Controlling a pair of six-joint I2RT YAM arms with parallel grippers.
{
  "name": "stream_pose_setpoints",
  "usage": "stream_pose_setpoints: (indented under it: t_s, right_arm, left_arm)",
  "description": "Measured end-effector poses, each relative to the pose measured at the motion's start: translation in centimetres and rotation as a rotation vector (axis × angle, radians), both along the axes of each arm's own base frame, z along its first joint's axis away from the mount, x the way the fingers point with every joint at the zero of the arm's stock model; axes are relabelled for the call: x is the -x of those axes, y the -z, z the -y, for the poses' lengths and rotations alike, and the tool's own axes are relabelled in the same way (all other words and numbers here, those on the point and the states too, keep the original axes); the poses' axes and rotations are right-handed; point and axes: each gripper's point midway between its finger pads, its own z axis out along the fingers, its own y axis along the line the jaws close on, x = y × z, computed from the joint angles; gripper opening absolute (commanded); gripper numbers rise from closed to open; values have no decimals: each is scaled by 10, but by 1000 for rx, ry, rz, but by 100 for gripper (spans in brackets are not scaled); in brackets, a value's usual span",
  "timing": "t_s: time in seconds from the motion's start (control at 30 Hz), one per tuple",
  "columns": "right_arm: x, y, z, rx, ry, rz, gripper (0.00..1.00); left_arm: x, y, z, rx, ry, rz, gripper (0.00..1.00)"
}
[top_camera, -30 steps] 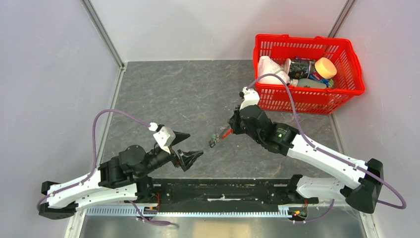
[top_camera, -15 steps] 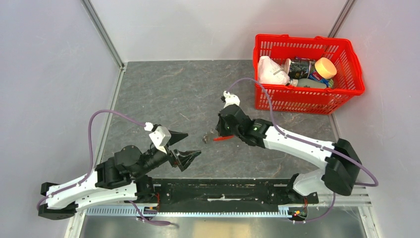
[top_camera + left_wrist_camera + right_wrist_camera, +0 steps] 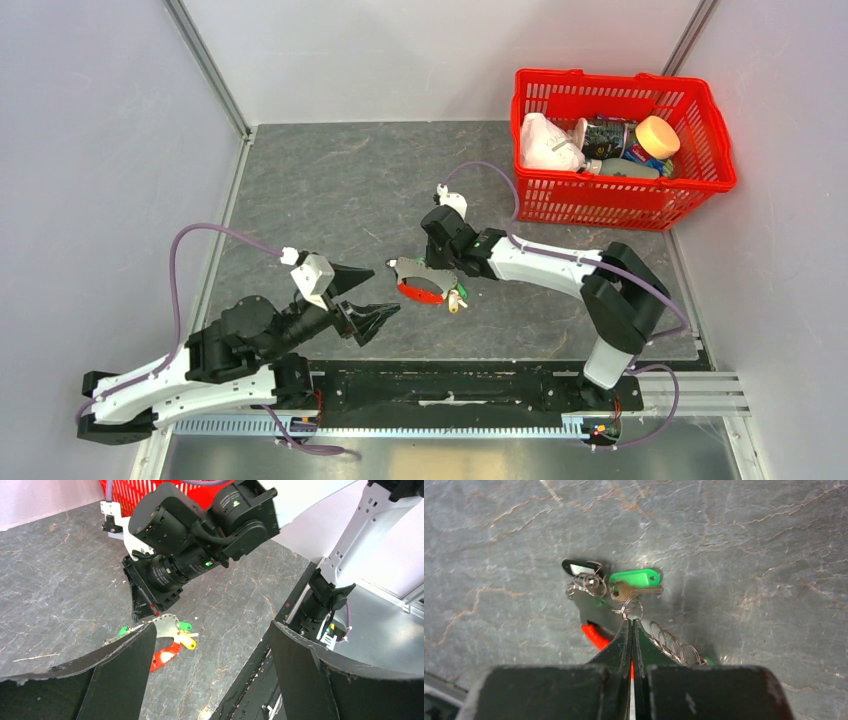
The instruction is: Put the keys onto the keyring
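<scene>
The keyring (image 3: 419,292), a loop with a bright red part and a greyish metal part, sits low over the table's middle. My right gripper (image 3: 424,268) is shut on it. In the right wrist view the closed fingertips (image 3: 631,623) meet over the greyish metal part. Keys hang off it there: a green-tagged key (image 3: 634,577), a black-and-white tag (image 3: 576,568) and small wire rings (image 3: 672,643). My left gripper (image 3: 387,290) is open just left of the keyring, apart from it. The left wrist view shows the keyring's red part (image 3: 165,655), a yellow tag (image 3: 188,641) and a green tag (image 3: 184,626).
A red plastic basket (image 3: 622,201) with a bottle, a jar and a bag stands at the back right. The black rail (image 3: 450,382) carrying the arm bases runs along the near edge. Grey walls close in the left, back and right sides.
My right arm has swung left and down with the keyring and its keys, bringing them close to the left gripper. The left arm has drawn back slightly, its jaws still open.
</scene>
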Motion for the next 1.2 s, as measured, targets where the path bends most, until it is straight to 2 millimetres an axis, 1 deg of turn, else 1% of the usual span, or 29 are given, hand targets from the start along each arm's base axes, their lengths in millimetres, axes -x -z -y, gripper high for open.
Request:
stream_pose_setpoints:
  t_s: [0.03, 0.1, 0.17, 0.27, 0.33, 0.4, 0.47, 0.5, 0.6, 0.67, 0.7, 0.73, 0.77, 0.87, 1.0, 1.1, 1.2]
  right_arm:
    - [-4, 5, 1, 3, 11, -7, 13]
    - [-11, 14, 6, 13, 38, -20, 32]
    - [-19, 20, 13, 22, 66, -25, 45]
    - [-29, 20, 21, 36, 86, -8, 54]
    - [-33, 14, 22, 43, 81, 13, 61]
    - [-34, 3, 21, 44, 66, 32, 69]
    - [-34, -17, 22, 38, 48, 61, 75]
    - [-34, -31, 22, 29, 37, 84, 77]
    - [-31, -81, 28, -9, 1, 171, 81]
    - [-26, -118, 34, -37, -23, 238, 84]
    - [-23, -132, 37, -48, -32, 266, 85]
    - [-20, -149, 42, -60, -40, 296, 96]
    - [-16, -162, 47, -68, -43, 319, 97]
    - [-6, -188, 63, -75, -42, 367, 97]
    - [6, -208, 87, -41, -29, 397, 97]
    - [14, -223, 102, -25, -21, 425, 97]
    - [25, -244, 119, -38, -13, 475, 97]
  left_arm:
    - [0, -1, -1, 4, -2, -1, 89]
    - [0, -1, -3, 10, -7, -3, 89]
    - [-1, 0, -5, 8, -18, -5, 89]
    - [-2, 2, -6, 0, -26, -10, 89]
    - [-3, 2, -6, -2, -29, -11, 89]
    - [-4, 3, -7, -3, -34, -11, 89]
    - [-5, 4, -7, -7, -43, -12, 90]
    - [-6, 4, -7, -8, -48, -12, 91]
    - [-7, 4, -7, -16, -54, -14, 91]
    - [-7, 3, -7, -24, -57, -16, 91]
    - [-8, 1, -7, -25, -59, -16, 91]
    - [-8, 0, -7, -24, -61, -15, 91]
    - [-9, -3, -7, -23, -66, -15, 91]
    - [-11, -10, -8, -18, -76, -8, 92]
    - [-12, -20, -11, -5, -85, 7, 92]
    - [-13, -31, -15, 10, -96, 19, 92]
    - [-13, -44, -19, 26, -102, 32, 92]
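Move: The right hand's shut fingers are at the forward edge of the keyring, whose middle is about 2 cm back, 1 cm left and 2 cm below. The black tag is some 9 cm left and level; the yellow tag is about 4 cm right and 8 cm back. The red basket is roughly 40 cm right and 28 cm ahead, its middle 7 cm higher. From the left hand, the keyring is about 15 cm ahead, 10 cm right and 23 cm below. Forward about 3 cm and slightly down and right, the right hand sets the keyring down, its fingers starting to open as it goes. It then lets go and climbs steeply, some 26 cm, drawing right and back away from the keys, its fingertips tilting up and spreading wide. The empty, open left hand rises about 4 cm. ##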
